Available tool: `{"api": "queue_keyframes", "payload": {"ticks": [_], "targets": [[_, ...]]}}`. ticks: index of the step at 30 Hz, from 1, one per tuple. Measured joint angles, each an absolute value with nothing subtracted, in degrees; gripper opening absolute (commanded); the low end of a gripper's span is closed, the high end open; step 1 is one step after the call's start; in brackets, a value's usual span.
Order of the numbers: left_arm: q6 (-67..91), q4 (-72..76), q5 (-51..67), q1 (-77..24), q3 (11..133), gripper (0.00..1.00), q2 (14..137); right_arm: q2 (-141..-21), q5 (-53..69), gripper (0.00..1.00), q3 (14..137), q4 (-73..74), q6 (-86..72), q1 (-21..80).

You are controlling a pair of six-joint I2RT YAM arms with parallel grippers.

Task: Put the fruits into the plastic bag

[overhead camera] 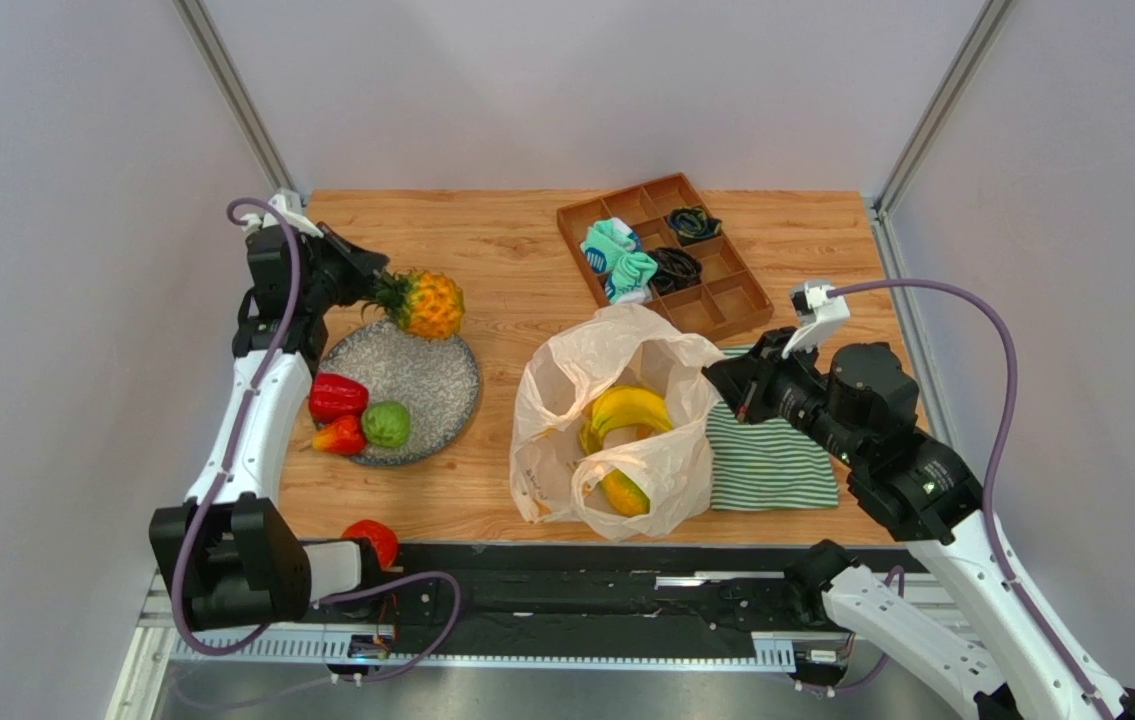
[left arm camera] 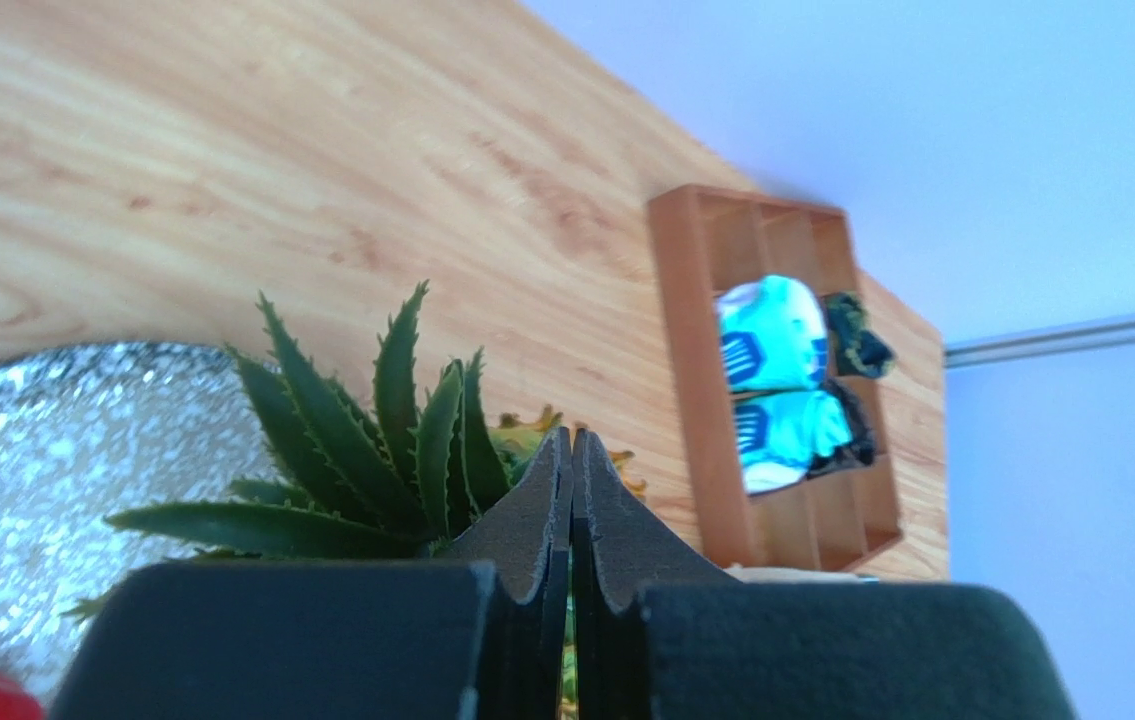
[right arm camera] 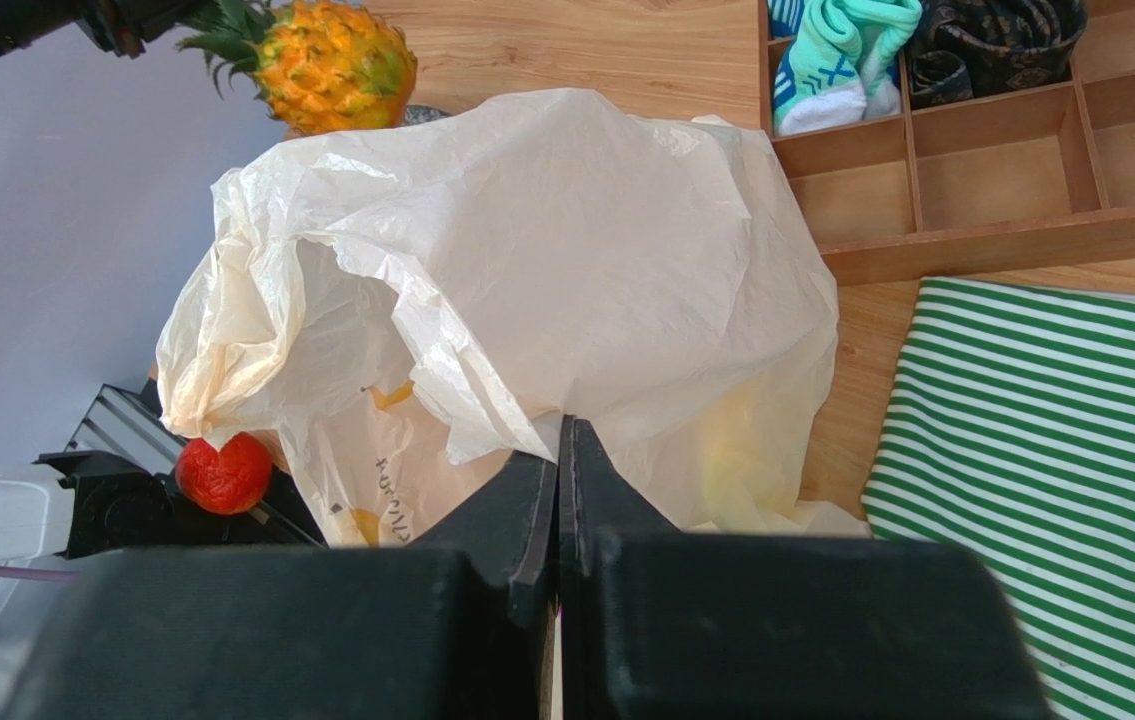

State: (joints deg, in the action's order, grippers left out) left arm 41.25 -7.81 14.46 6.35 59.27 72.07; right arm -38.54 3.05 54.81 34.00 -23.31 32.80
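My left gripper [overhead camera: 373, 282] [left arm camera: 573, 435] is shut on the green crown of the orange pineapple [overhead camera: 434, 305] [left arm camera: 378, 435] at the far edge of the silver plate [overhead camera: 431, 375]. A red fruit [overhead camera: 336, 396], a green one [overhead camera: 387, 425] and a small red-orange one [overhead camera: 337, 438] lie on the plate. Another red fruit [overhead camera: 372, 540] [right arm camera: 225, 473] sits off the table by the left arm's base. The plastic bag [overhead camera: 611, 435] [right arm camera: 558, 255] holds a banana [overhead camera: 626, 413] and a yellow-orange fruit [overhead camera: 623, 491]. My right gripper [overhead camera: 719, 383] [right arm camera: 564, 428] is shut on the bag's right edge.
A wooden compartment tray [overhead camera: 723, 308] [right arm camera: 964, 180] at the back right holds teal [overhead camera: 618, 258] and black [overhead camera: 675, 270] cloth bundles. A green-and-white striped cloth [overhead camera: 776, 458] [right arm camera: 1069, 450] lies right of the bag. A black rail [overhead camera: 573, 578] runs along the near edge.
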Motion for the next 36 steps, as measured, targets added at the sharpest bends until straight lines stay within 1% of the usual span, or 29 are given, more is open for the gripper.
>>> {"api": "queue_keyframes", "payload": {"ticks": [7,11,17,23,30,36], "targets": [[43.2,-5.9,19.8,6.3,59.3,0.00,65.0,-39.0,3.0,0.00,54.8,34.0,-23.9,32.8],[43.6,-5.9,22.7,3.3,60.3,0.00,60.3,-39.4,2.8,0.00,54.8,33.9,-24.2,32.8],[43.1,-7.0,25.8,-9.6,67.4,0.00,54.7,-40.4,2.5,0.00,54.8,33.8,-24.4,32.8],[43.4,-3.6,27.2,-21.6,70.6,0.00,51.5,-41.3,2.4,0.00,54.8,33.6,-24.9,32.8],[41.6,-1.4,25.9,-35.2,71.6,0.00,54.6,-41.5,1.6,0.00,54.8,33.6,-25.4,32.8],[42.2,2.0,25.2,-39.8,68.6,0.00,60.6,-41.5,1.5,0.00,54.8,33.7,-25.7,32.8]]}}
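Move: The plastic bag, into which the held pineapple is to go, has its middle about 32 cm to the left gripper's right, 19 cm back and some 13 cm below. The stone plate is some 10 cm back, 1 cm right and 25 cm below that gripper; the wooden tray is about 41 cm right and 18 cm farther out. From the right gripper the bag's middle is 10 cm left, level forward-back and 17 cm lower. Bring the left gripper, still pinching the pineapple by its leaves, up and right in an arc while drawing back to over the bag's mouth: about 27 cm right, 20 cm back and a little over 20 cm up before sinking some 5 cm at the end. Swing it clockwise about 55 degrees, fingertips tipping up. Keep the right gripper shut on the bag's rim, nearly still. ##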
